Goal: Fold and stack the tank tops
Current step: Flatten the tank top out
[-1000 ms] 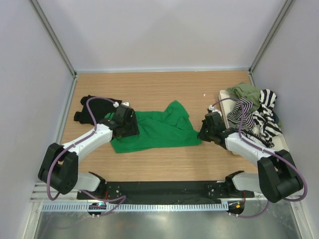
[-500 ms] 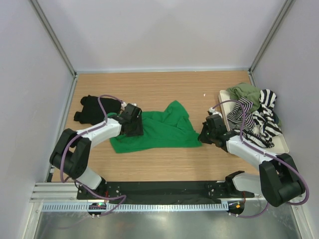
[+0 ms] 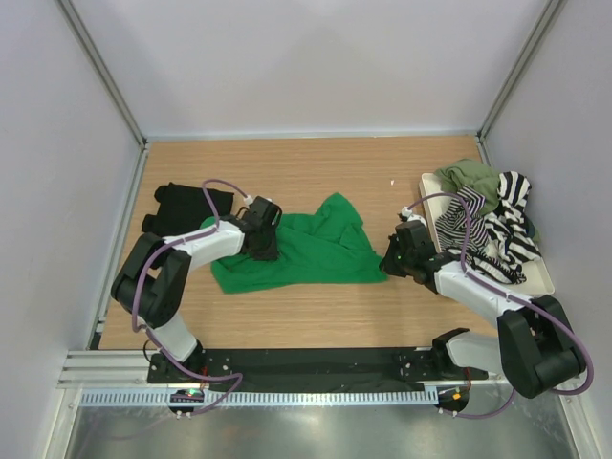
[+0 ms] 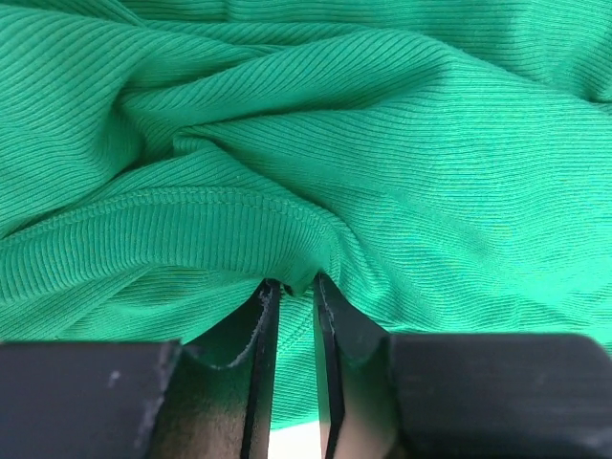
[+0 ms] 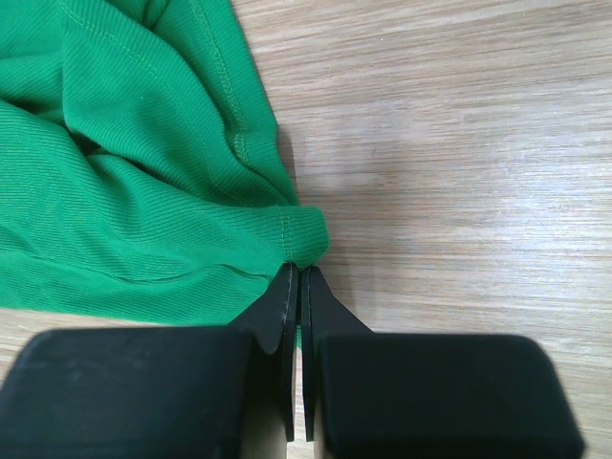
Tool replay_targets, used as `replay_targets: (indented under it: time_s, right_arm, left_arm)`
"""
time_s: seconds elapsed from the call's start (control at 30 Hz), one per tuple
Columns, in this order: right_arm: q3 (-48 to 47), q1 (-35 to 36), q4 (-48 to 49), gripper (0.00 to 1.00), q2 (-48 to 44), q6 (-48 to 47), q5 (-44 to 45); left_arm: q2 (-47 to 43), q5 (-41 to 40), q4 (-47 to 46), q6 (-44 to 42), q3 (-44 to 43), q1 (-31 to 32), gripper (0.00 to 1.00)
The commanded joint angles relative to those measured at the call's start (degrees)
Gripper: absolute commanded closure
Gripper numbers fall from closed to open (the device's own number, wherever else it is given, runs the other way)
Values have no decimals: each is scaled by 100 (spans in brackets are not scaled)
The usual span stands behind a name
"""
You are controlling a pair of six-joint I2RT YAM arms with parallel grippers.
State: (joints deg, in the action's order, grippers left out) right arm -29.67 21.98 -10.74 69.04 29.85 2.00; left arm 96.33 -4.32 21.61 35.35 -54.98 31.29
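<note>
The bright green tank top (image 3: 311,251) lies crumpled in the middle of the table. My left gripper (image 3: 266,241) is on its left part, jaws narrowed around a raised fold of green ribbed cloth (image 4: 382,143), with the fold between the left gripper's (image 4: 294,284) tips but not yet pinched. My right gripper (image 3: 390,260) is at the garment's right corner. In the right wrist view the right gripper (image 5: 295,270) is shut on that hemmed corner of the green cloth (image 5: 124,191). A black tank top (image 3: 182,206) lies folded at the far left.
A white tray (image 3: 545,277) at the right edge holds an olive top (image 3: 473,177) and a black-and-white striped top (image 3: 512,225), heaped and spilling over its rim. Bare wooden tabletop (image 3: 316,167) stretches behind the green garment. Grey walls close in on the left and right sides.
My left gripper has slid right over the green top and its jaws have closed in on a fold. The right gripper has held its grip and barely moved.
</note>
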Motion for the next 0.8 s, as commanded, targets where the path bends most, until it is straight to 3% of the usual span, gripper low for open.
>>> replay_targets:
  time_s: [0.0, 0.17, 0.2, 0.23, 0.27, 0.53, 0.77]
  right_arm:
    - [-12, 8, 195, 99, -189, -75, 2]
    - [-30, 8, 169, 99, -197, -75, -7]
    - [-30, 8, 160, 99, -206, -75, 2]
    - [-39, 8, 143, 99, -224, -75, 2]
    - [-56, 8, 134, 99, -233, -75, 11]
    - [-521, 0, -217, 99, -259, -75, 107]
    - [-1978, -193, -516, 99, 4, -93, -6]
  left_arm:
    - [43, 150, -139, -99, -136, 35, 80]
    - [17, 414, -192, -125, -136, 44, 80]
    - [0, 414, -209, -125, -127, 35, 85]
    - [-18, 414, -218, -125, -109, 35, 98]
    - [-123, 414, -201, -117, -92, 35, 100]
    - [-1019, 405, 221, -64, -258, -9, 100]
    - [-1855, 783, 266, 278, -715, -728, 100]
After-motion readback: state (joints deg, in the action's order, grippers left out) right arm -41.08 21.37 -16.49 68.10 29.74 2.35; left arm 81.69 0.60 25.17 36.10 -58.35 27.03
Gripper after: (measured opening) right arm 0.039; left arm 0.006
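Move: The fold of the green tank top that the left hand goes for lies right between its part-open fingertips. From this hand, the shoulder straps are about 12 cm ahead and 14 cm right, and the folded black top some 11 cm ahead and 18 cm left. The right hand already grips the near right corner at its fingertips; from it the straps lie roughly 15 cm ahead and 10 cm left. Left fingers pinch the fold and lift about 10 cm; right keeps its corner, rising 7 cm and forward. ##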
